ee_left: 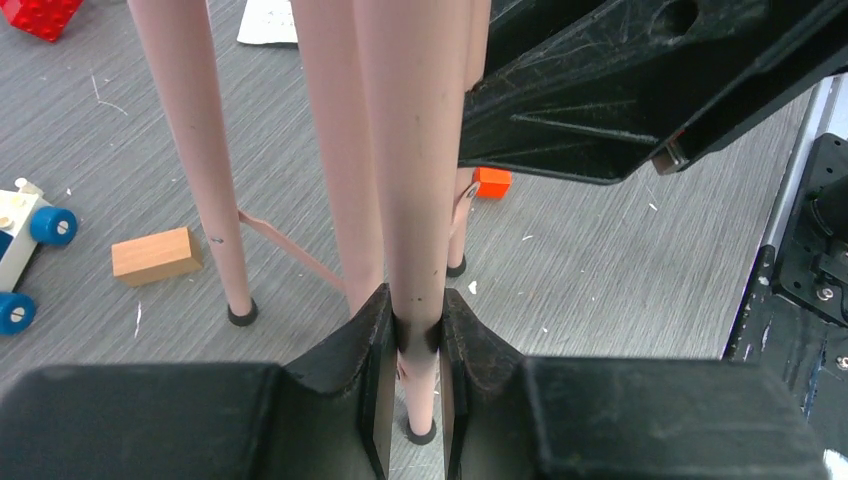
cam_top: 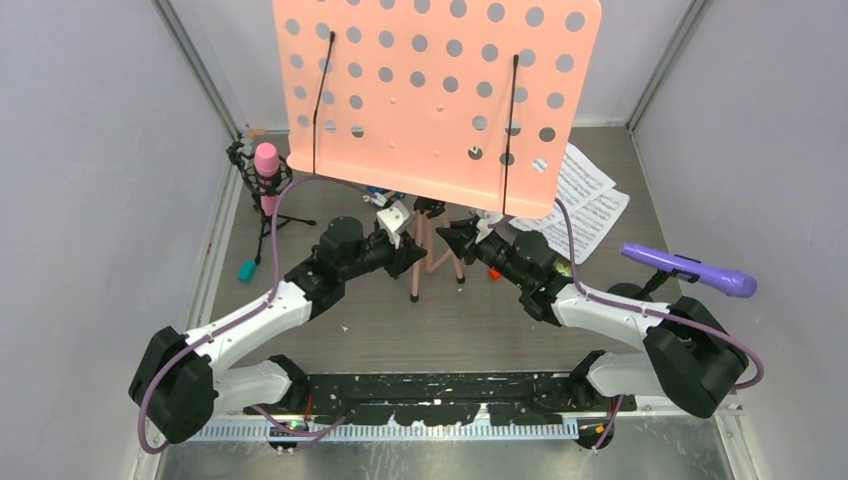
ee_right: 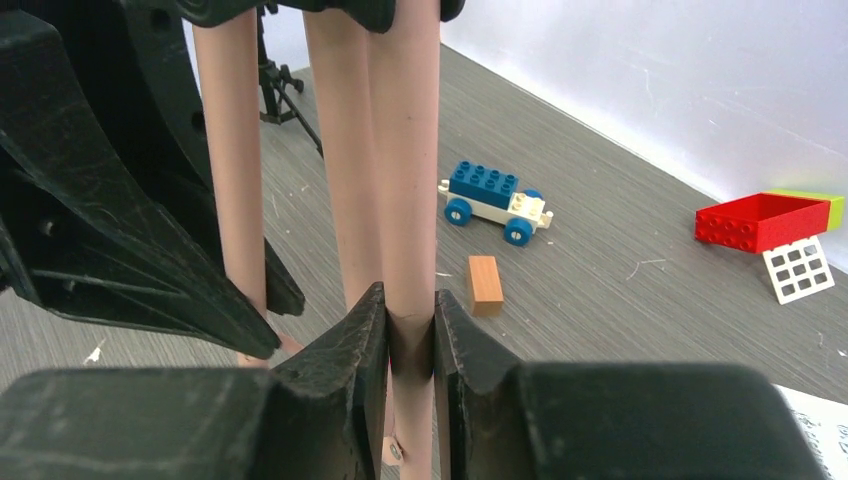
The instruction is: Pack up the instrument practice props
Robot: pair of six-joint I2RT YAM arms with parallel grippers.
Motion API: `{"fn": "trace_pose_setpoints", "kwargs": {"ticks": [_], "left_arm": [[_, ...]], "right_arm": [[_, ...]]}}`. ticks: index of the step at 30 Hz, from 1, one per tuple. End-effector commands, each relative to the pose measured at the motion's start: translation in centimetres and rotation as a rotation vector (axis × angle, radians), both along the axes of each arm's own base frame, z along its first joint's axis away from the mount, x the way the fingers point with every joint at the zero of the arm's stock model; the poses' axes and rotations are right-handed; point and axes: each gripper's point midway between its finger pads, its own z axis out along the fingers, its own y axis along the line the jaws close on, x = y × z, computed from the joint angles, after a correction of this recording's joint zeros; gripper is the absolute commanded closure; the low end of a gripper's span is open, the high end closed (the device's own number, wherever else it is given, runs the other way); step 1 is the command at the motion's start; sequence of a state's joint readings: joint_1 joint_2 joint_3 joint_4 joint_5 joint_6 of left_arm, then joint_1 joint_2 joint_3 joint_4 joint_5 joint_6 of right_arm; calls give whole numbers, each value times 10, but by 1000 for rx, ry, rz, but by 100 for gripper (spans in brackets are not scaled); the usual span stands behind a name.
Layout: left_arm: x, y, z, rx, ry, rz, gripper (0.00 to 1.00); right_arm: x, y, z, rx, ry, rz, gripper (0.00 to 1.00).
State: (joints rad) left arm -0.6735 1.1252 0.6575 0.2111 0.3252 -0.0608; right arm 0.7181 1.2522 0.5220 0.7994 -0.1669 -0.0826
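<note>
The pink perforated music rack [cam_top: 430,90] stands upright mid-table on pink tripod legs [cam_top: 418,265]. My left gripper [ee_left: 417,305] is shut on one leg [ee_left: 410,150], well above its black foot. From the other side, my right gripper [ee_right: 410,300] is shut on another leg [ee_right: 405,150]. In the top view both grippers meet under the rack, left [cam_top: 413,257] and right [cam_top: 452,236]. White sheet-music pages [cam_top: 588,200] lie behind the rack on the right. A pink microphone [cam_top: 266,163] sits in a black mount at the left, a purple microphone [cam_top: 690,268] in its mount at the right.
A blue toy car [ee_right: 495,198], an orange wooden block [ee_right: 485,283], a red brick [ee_right: 755,220] and a white grid piece [ee_right: 798,268] lie beyond the legs. A small orange block [ee_left: 490,182] and a teal block [cam_top: 246,270] are on the table. Walls close in on both sides.
</note>
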Motion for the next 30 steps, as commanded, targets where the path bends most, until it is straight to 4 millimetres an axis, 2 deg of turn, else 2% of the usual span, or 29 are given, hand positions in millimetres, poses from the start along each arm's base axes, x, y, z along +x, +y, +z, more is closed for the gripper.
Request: {"fn": "trace_pose_setpoints", "kwargs": {"ticks": [1, 10, 16, 18, 21, 22, 25, 30], "left_arm": [[8, -20, 51, -94, -131, -29, 100], [2, -32, 52, -98, -140, -46, 100], [3, -24, 47, -75, -150, -17, 100], [4, -21, 43, -61, -148, -5, 86], [3, -13, 40, -55, -161, 21, 50], [2, -10, 39, -54, -166, 28, 42], [-1, -3, 34, -56, -182, 43, 29], [-8, 6, 22, -42, -209, 46, 20]], "right_arm": [[-23, 21, 50, 191, -99, 98, 99], [-36, 33, 58, 287, -86, 152, 99], [-35, 22, 51, 279, -91, 104, 99], [-32, 17, 44, 256, -86, 74, 99], [-31, 11, 39, 230, -85, 43, 99], [-31, 9, 38, 225, -85, 36, 99], [-30, 7, 35, 217, -79, 22, 99], [-32, 7, 32, 203, -69, 32, 99]]}}
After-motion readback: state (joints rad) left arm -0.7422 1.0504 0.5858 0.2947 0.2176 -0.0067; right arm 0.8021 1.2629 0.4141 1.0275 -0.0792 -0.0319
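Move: The left hand already pinches the near leg of the music stand, some 14 cm above the floor; the right hand's leg is about 4 cm ahead and 4 cm right of it, and the orange cube 4 cm ahead, 16 cm right. The right hand still pinches the right-hand leg, with the near leg some 4 cm back and 4 cm left of it, and the wooden block about 12 cm ahead, 8 cm left on the floor. Rightward by about 1 cm the left hand eases the pinched near leg, holds there, then opens its fingers wide and backs off roughly a centimetre back and left, letting go of the leg. The right hand keeps its pinch, shifts slightly left while rolling some 7 degrees, then draws its leg back about 2 cm towards the near leg. ##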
